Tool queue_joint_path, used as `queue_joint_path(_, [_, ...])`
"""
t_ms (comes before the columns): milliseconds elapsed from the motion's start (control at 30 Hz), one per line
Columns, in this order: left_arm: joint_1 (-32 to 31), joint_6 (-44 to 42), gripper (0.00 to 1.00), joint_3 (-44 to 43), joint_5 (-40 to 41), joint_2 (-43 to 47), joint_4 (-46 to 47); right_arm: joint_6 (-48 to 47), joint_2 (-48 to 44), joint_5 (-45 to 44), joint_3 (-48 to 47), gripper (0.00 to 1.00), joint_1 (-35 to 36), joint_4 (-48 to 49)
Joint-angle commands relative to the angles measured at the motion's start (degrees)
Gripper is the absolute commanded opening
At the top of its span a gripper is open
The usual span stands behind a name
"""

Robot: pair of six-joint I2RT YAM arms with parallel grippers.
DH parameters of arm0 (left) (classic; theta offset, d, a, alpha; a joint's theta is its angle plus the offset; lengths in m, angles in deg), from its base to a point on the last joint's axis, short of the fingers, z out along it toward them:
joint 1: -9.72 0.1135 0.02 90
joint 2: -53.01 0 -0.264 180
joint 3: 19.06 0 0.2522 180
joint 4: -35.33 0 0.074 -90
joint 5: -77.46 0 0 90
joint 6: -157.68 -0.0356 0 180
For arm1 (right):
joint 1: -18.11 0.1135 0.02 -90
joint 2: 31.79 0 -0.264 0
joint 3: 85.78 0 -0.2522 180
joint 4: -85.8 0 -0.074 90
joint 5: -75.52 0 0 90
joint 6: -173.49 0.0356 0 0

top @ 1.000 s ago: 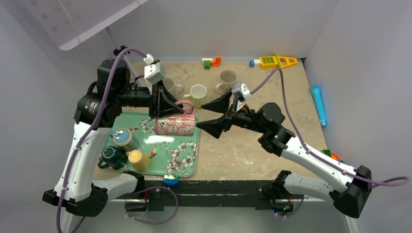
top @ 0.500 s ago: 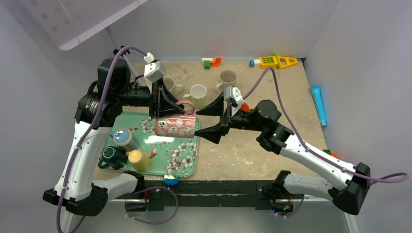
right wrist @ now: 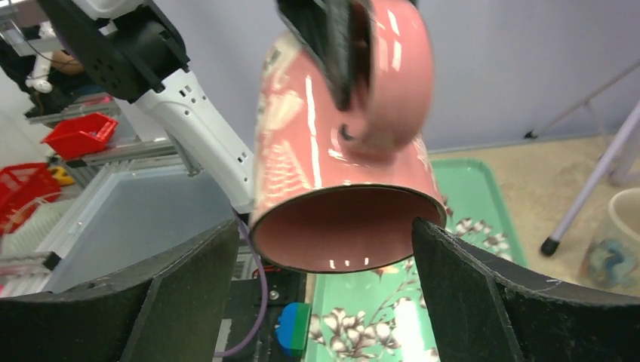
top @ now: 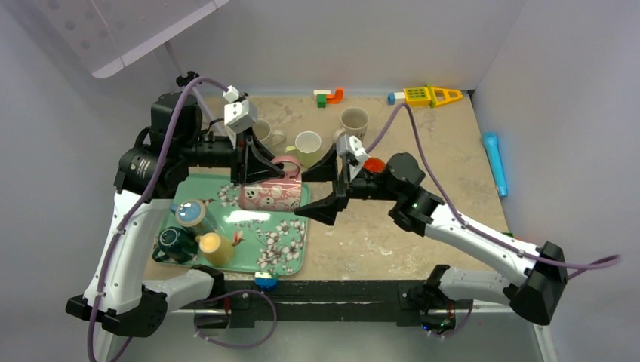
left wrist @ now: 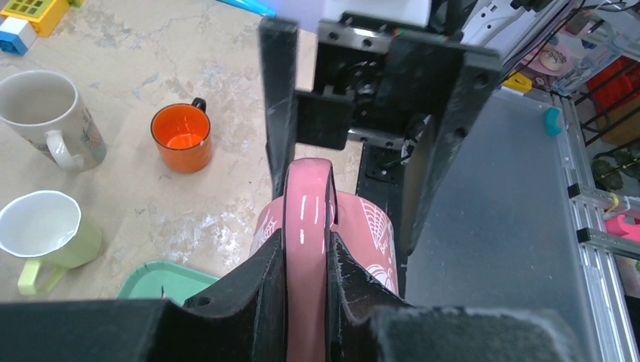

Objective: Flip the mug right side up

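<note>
A pink mug (top: 272, 195) with white cobweb drawings hangs on its side above the right part of the green tray (top: 294, 256), its mouth facing right. My left gripper (top: 260, 172) is shut on its pink handle (left wrist: 306, 226), seen from above in the left wrist view. My right gripper (top: 317, 192) is open at the mug's mouth. In the right wrist view the mug's open rim (right wrist: 347, 226) sits between my two fingers (right wrist: 475, 302), with one finger at each side of the rim; whether they touch it I cannot tell.
On the tray stand a blue-topped mug (top: 192, 213), a dark green mug (top: 175, 243) and a yellow mug (top: 213, 246). Behind are a pale green mug (top: 307, 143), a beige mug (top: 353, 121), an orange mug (left wrist: 181, 137), toy blocks (top: 328, 96) and a blue cylinder (top: 494, 162) at right.
My right gripper has moved left toward the mug until its open fingers flank the mug's mouth. The left gripper keeps holding the mug in nearly the same place.
</note>
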Motion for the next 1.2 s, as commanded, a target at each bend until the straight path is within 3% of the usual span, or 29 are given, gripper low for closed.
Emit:
queue_joint_path(0, [-0.07,-1.41,0.0,-2.02,-0.96,2.17,2.83,9.12,3.3,4.16,-1.83,0.85,0.35,12.36])
queue_joint_path(167, [-0.07,0.26,0.0,2.02,0.0,2.12,6.59,15.48,6.15,6.53,-3.5,0.57,0.81,20.61])
queue_joint_path(267, [-0.06,0.88,0.0,3.3,1.1,2.08,7.66,14.98,7.34,4.51,-5.84,0.03,0.85,16.87])
queue_joint_path(300, [-0.07,1.08,0.0,3.59,1.88,2.1,7.62,13.3,7.31,2.96,-6.7,0.0,0.83,13.08])
queue_joint_path(367, [-0.06,0.47,0.0,3.77,4.62,2.17,6.32,9.11,6.78,-3.19,-8.62,0.0,0.76,3.5])
queue_joint_path(400, [0.0,-0.75,0.05,3.63,7.76,2.21,4.68,7.72,6.44,-7.41,-9.64,0.0,0.76,-1.4])
queue_joint_path(433, [0.02,-2.42,0.3,3.39,10.91,2.26,2.95,6.76,6.14,-12.46,-10.59,0.0,0.76,-5.89])
queue_joint_path(467, [0.1,-4.64,0.74,3.16,14.76,2.29,0.69,5.28,6.11,-17.89,-11.84,0.0,0.76,-11.62])
queue_joint_path(500, [0.11,-6.44,0.96,3.08,17.98,2.26,-1.34,4.09,6.39,-22.53,-12.83,0.0,0.76,-16.53])
queue_joint_path(567, [0.32,-9.92,1.0,3.03,24.39,2.05,-4.84,1.64,8.11,-27.93,-14.66,0.0,0.76,-23.52])
queue_joint_path(867, [0.63,-30.39,1.0,6.9,51.89,-2.6,-22.55,-1.84,24.96,-51.38,-26.76,0.0,0.72,-55.49])
queue_joint_path(967, [0.63,-34.26,0.98,10.87,54.56,-3.25,-26.38,-1.29,31.46,-56.43,-30.81,0.0,0.76,-64.3])
queue_joint_path(1167, [2.96,-33.11,0.96,15.23,58.8,-6.25,-26.36,-0.55,37.96,-59.37,-34.06,0.0,0.77,-69.66])
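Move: My left hand still holds the pink mug sideways by its handle, mouth to the right; the mug's middle is about 5 cm below that hand, 3 cm left and 2 cm back. From my open right hand it lies some 7 cm left, level fore-and-aft and 1 cm higher. From the right hand, the orange mug stands roughly 22 cm ahead, 18 cm right and 31 cm down, the green mug 29 cm ahead, 1 cm left and 30 cm down. I ease my right hand about 2 cm left and shut its fingers on the pink mug's rim; only then does my left hand open, free the handle and swing off left and down over the tray, fingers tipping downward. With the rim pinched, my right hand sweeps down some 25 cm and forward 15, slightly right, turning nearly 90 degrees until its fingers point down, to bring the mug to the table between tray and orange mug. ##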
